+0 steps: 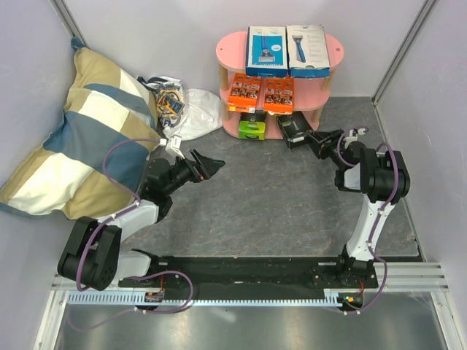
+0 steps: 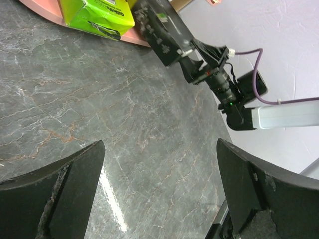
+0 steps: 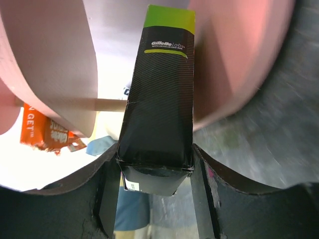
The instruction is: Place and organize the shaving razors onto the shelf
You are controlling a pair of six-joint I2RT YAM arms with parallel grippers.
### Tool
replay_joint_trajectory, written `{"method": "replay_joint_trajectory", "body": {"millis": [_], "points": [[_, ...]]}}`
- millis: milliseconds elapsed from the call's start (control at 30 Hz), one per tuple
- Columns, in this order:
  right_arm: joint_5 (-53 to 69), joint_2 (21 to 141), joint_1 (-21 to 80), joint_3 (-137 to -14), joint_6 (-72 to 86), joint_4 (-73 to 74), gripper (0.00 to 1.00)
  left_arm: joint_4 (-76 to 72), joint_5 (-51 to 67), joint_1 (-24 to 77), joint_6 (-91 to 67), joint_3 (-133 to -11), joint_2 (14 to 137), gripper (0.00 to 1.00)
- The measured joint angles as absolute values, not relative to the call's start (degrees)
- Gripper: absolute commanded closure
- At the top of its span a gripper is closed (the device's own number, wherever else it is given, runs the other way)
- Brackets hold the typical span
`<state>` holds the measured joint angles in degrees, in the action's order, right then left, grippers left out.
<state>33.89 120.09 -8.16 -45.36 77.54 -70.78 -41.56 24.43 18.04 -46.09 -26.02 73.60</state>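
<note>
The pink shelf (image 1: pixel 228 51) stands at the back. Its top board carries a blue box (image 1: pixel 265 49) and a white box (image 1: pixel 306 49). Two orange cards (image 1: pixel 244 91) (image 1: pixel 279 93) lie on the middle board, and a lime-green box (image 1: pixel 252 128) sits on the bottom one. My right gripper (image 1: pixel 310 137) is shut on a black box (image 1: pixel 295 130) at the right of the bottom tier. In the right wrist view the fingers (image 3: pixel 107 194) press both sides of the black box (image 3: pixel 159 99), which points in between the pink boards (image 3: pixel 55 59). My left gripper (image 1: pixel 211 164) hangs open over the floor, holding nothing.
A large patchwork pillow (image 1: pixel 80 124) leans in the left corner. A white plastic bag (image 1: pixel 186 106) of small items lies beside the shelf's left end. Walls close in at the back and on both sides. The left wrist view shows marbled floor (image 2: pixel 124 124) between its fingers.
</note>
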Motion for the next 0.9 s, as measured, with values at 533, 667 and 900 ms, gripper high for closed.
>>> {"method": "replay_joint_trajectory", "body": {"millis": [533,667,900], "points": [[25.9,127.2,-1.0,-56.4,73.9,-69.0,0.98,-45.2,24.8,18.1,-46.2,-25.3,75.0,0.00],[24.4,129.2,0.4,-59.4,74.1,-68.7,0.96,-45.6,25.6,18.1,-46.2,-25.2,75.5,0.00],[21.9,130.9,3.9,-61.8,74.1,-67.9,0.84,-47.1,25.7,18.1,-46.3,-24.9,76.2,0.00]]}}
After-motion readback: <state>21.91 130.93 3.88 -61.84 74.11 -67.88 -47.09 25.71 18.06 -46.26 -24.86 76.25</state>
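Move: The free spot on the bottom shelf, right of the green-ended razor box, lies about 12 cm ahead and 11 cm left of the right hand, near its height. The green-ended box is roughly 9 cm ahead and 18 cm left; the right orange pack on the middle shelf is some 11 cm ahead, 9 cm left and 13 cm higher. From the left hand the spot is about 16 cm ahead, 20 cm right and 8 cm lower. The black razor box, still pinched at its near end in the right hand, goes in over the bottom shelf along a slanting path left and forward, roughly 8 cm left and 6 cm forward, sinking about 1 cm overall. The last stretch is nearly all sideways to the left, bringing the box against the right side of the green-ended box. The wrist tilts barely 5 degrees; the fingers keep their grip. ##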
